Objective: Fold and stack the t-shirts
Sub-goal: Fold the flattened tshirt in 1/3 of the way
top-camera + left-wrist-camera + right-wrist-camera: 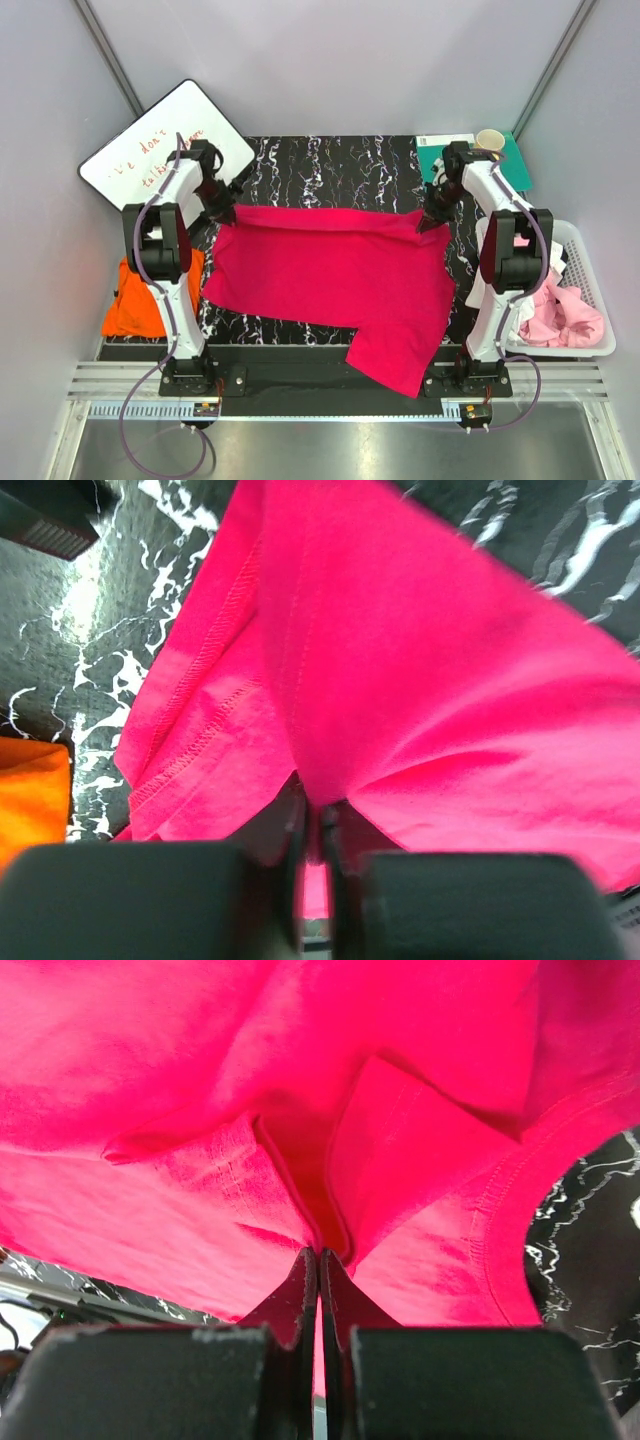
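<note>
A large magenta-red t-shirt [330, 275] lies spread on the black marbled table [330, 175], one part hanging over the near edge. My left gripper [222, 213] pinches its far left corner; in the left wrist view the cloth [420, 660] runs into the narrow slit between the jaws of that gripper [320, 815]. My right gripper [432, 222] holds the far right corner, and in the right wrist view it [319, 1255] is shut tight on a fold of cloth [250, 1110]. An orange t-shirt [140, 300] lies left of the table. A pale pink one [565, 315] sits in a basket.
A white basket [590, 250] stands at the right edge of the table. A whiteboard [150, 160] leans at the far left. A green mat [510, 165] with a paper cup [489, 140] lies at the far right. Orange cloth [30, 790] shows at the left wrist view's edge.
</note>
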Robot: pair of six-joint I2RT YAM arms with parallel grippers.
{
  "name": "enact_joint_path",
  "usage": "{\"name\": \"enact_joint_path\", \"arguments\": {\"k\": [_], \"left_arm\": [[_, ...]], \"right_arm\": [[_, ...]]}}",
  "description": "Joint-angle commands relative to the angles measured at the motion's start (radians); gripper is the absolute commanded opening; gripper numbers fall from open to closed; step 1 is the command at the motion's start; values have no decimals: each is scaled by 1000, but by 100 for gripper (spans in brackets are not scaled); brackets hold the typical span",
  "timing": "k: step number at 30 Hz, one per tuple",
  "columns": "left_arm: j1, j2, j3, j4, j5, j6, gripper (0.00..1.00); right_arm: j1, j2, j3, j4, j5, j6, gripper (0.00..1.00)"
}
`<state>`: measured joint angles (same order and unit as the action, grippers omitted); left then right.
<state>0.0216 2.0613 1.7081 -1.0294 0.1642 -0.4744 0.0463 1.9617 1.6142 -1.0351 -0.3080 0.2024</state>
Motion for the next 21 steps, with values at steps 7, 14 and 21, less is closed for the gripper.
{"name": "enact_joint_path", "arguments": {"k": [7, 14, 21], "left_arm": [[11, 39, 51, -57, -26, -6, 74], [11, -23, 70, -78, -80, -1, 99], [11, -9, 136, -80, -109, 22, 99]], "right_arm": [[10, 103, 23, -144, -71, 20, 32], [10, 13, 78, -183, -40, 17, 96], [9, 8, 165, -183, 121, 20, 100]]}}
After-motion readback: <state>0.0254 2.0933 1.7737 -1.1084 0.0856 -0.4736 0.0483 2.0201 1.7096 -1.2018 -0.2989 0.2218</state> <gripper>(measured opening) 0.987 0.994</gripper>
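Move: Just under both hands lies the shirt body that the held edge goes onto: for the left, about 2 cm down and 1 cm back; for the right, some 3 cm down and 3 cm back. The fold line runs about 4 cm ahead of each hand. The orange cloth lies 19 cm left of the left hand and 15 cm back; the green mat is 14 cm ahead of the right hand and 10 cm to its right. Laying the held shirt edge down, the right hand sinks and draws back towards its base, about 3 cm each, fingertips tilting back some 15 degrees; the left only dips and draws back 1 cm or so. Both grippers spread wide to let go of the edge, then rise a little, the right also easing forward. ##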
